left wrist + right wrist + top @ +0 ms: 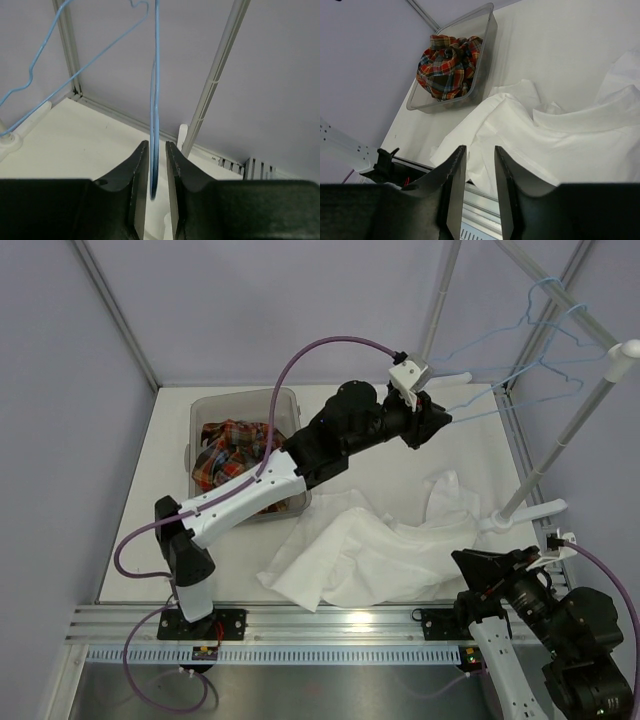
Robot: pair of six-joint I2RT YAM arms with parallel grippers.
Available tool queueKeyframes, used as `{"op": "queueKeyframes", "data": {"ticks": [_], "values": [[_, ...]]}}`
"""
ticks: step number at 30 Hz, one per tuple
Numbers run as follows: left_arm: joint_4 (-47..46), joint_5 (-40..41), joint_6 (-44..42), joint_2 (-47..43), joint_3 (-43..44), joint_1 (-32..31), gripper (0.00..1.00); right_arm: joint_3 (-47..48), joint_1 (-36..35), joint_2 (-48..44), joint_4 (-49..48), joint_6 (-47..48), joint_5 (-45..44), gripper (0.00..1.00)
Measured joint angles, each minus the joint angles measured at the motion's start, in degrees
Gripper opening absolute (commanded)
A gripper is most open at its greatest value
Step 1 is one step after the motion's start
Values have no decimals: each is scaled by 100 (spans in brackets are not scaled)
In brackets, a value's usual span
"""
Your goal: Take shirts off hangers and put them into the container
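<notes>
The plaid shirt (232,452) (447,65) lies bunched inside the translucent grey container (240,395) (485,55) at the back left. The white shirt (370,550) (560,130) is spread crumpled on the table, off any hanger. Two bare light-blue hangers (520,402) hang from the rack at the upper right. My left gripper (440,425) (157,145) stands open around one hanger's wire (155,100), with a gap on both sides of the wire. My right gripper (478,568) (479,147) hovers open and empty above the white shirt's near edge.
A white rack pole (560,440) slants up at the right, its foot (520,515) resting by the white shirt. A second hanger (75,75) and a grey frame post (215,80) show in the left wrist view. A metal rail (300,625) runs along the near table edge.
</notes>
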State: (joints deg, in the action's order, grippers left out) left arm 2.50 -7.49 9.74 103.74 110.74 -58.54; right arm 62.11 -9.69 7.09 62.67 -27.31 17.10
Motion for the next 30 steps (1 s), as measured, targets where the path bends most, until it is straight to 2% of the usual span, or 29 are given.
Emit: {"op": "queueKeyframes", "data": {"ticks": [2,3,4,10,15,21,25,30], "values": [[31,70,24,-142,-310,0,37,-52,0,28,-13,4,0,47],[35,109,31,-236,-492,0,49,-81,0,48,-24,0,-2,50],[50,157,20,-334,-667,0,54,-107,0,76,-33,-9,-7,54],[116,485,37,-1012,-1541,0,68,-328,0,293,-96,-201,-37,59],[212,636,-2,-1777,-2146,0,70,-337,0,424,-74,-315,-280,62],[199,-356,-162,-2258,-2667,20,74,372,0,442,15,-291,-503,63],[179,-1082,-363,-2033,-3005,-13,75,966,0,444,24,-258,-520,64],[205,-1792,-542,-1113,-2916,11,75,1403,0,444,96,-256,-514,64]]}}
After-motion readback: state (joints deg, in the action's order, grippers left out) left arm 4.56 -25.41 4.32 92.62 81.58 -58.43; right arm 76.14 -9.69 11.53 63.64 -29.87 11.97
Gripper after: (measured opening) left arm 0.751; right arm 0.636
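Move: The white shirt lies on the table almost beneath the left gripper: level with it, about 8 cm to its left and some 42 cm below. The blue hangers, one with its corner between the left fingertips, centre some 12 cm to the gripper's right, 5 cm farther out and 6 cm higher. The container is about 40 cm left, 20 cm ahead and 40 cm below. From the right gripper the shirt is roughly 20 cm ahead, 13 cm left and 29 cm lower. Open the left fingers wide to let go of the hanger's corner, dropping a little and swinging about 9 cm left to clear the hanger, then draw back and sink towards the white shirt, easing right again, to end some 15 cm lower; tip the fingers down about 20 degrees, turning clockwise. Dip the right gripper slightly forward, then lift it back and up some 9 cm, opening its fingers further. ##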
